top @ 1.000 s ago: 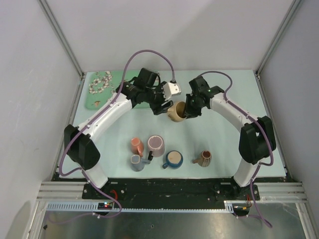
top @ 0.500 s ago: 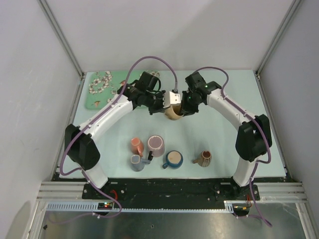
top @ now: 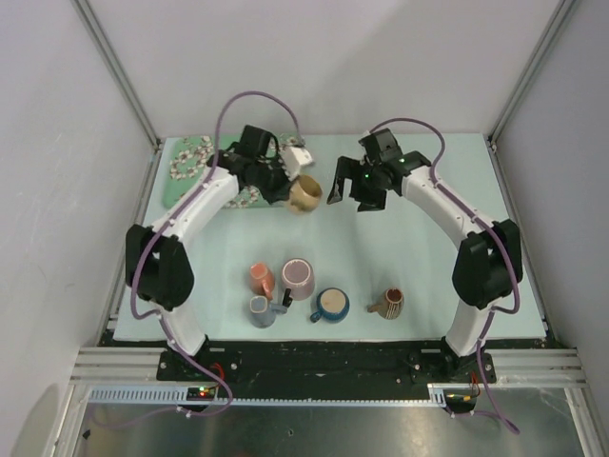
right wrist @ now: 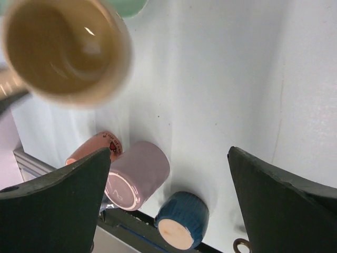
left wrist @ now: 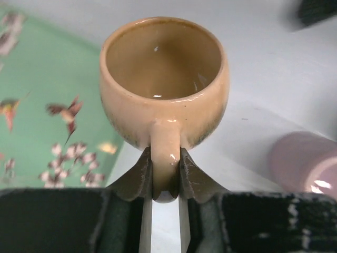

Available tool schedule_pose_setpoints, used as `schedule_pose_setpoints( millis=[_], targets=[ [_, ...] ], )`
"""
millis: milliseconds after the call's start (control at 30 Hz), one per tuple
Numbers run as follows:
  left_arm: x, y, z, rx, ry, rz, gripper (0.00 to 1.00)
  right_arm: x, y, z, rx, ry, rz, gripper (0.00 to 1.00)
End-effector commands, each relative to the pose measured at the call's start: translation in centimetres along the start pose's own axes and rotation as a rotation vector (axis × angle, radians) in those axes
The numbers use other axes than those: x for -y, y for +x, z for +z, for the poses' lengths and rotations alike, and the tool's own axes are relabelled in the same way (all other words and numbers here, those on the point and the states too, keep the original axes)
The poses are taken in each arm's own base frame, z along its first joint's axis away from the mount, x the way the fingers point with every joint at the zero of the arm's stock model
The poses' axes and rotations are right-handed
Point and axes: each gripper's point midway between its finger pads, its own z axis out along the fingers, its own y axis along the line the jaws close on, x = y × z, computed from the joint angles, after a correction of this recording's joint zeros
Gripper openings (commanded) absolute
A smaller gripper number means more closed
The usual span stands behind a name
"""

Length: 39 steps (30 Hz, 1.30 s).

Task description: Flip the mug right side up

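Observation:
A tan glazed mug [top: 304, 193] hangs in the air near the back of the table, its open mouth visible in the left wrist view [left wrist: 164, 79]. My left gripper [left wrist: 165, 176] is shut on the mug's handle, one finger on each side; it also shows in the top view [top: 285, 181]. My right gripper [top: 354, 188] is open and empty, a short way right of the mug. In the right wrist view the mug [right wrist: 66, 50] shows blurred at the upper left, beyond the spread fingers [right wrist: 284, 205].
A green flowered mat [top: 195, 167] lies at the back left, just left of the mug. Several mugs stand near the front: pink [top: 262, 278], lilac [top: 297, 278], grey-blue [top: 261, 310], dark blue [top: 330, 306], brown striped [top: 388, 303].
The right gripper let go of the mug, opened and drew back to the right. The left gripper carried the mug by its handle left and toward the back, near the mat.

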Motion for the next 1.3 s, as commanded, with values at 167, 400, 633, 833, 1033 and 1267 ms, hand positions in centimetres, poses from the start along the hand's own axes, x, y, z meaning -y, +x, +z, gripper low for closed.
schedule_pose_setpoints(
  millis=[167, 400, 633, 833, 1033, 1267],
  targets=[
    [-23.6, 6.4, -9.6, 0.27, -0.666, -0.492, 0.0, -0.1, -2.6, -4.0, 0.183, -0.075, 0.008, 1.0],
    [-31.0, 15.8, -12.5, 0.239, -0.813, -0.607, 0.0, 0.5, -1.6, -2.7, 0.153, -0.049, -0.027, 0.99],
    [-34.5, 20.3, -12.5, 0.242, -0.816, -0.612, 0.0, 0.1, -1.4, -2.4, 0.16, -0.034, -0.059, 0.99],
    [-35.0, 22.5, -10.0, 0.209, -0.786, -0.62, 0.0, -0.1, -2.1, -2.7, 0.176, -0.023, -0.072, 0.99],
    [-34.2, 23.6, -10.0, 0.155, -0.792, -0.601, 0.25, -0.2, -2.6, -3.2, 0.195, -0.011, -0.095, 0.99],
    [-31.7, 25.7, -9.6, 0.036, -0.752, -0.556, 0.59, 0.0, -2.0, -3.7, 0.196, 0.002, -0.122, 0.99]
  ],
)
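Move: The left hand already holds the tan mug by its handle, mouth up. It is bound for a spot near the green tray's far-left corner, about 27 cm ahead, 34 cm left and 10 cm below; the tray's middle is some 22 cm ahead and 19 cm left. The pink mug stands about 14 cm back and 3 cm right, the orange mug 13 cm back and 8 cm left. From the right hand, that spot is roughly 28 cm ahead and 51 cm left. Still pinching the handle, the left hand swings the mug left and forward over the green tray, about 36 cm left and 21 cm forward, turning nearly 60 degrees counter-clockwise, and sinks some 8 cm, mostly late, to set it near the far-left corner; the fingers then open off the handle. The right hand, already open and empty, eases a couple of centimetres right and up. ##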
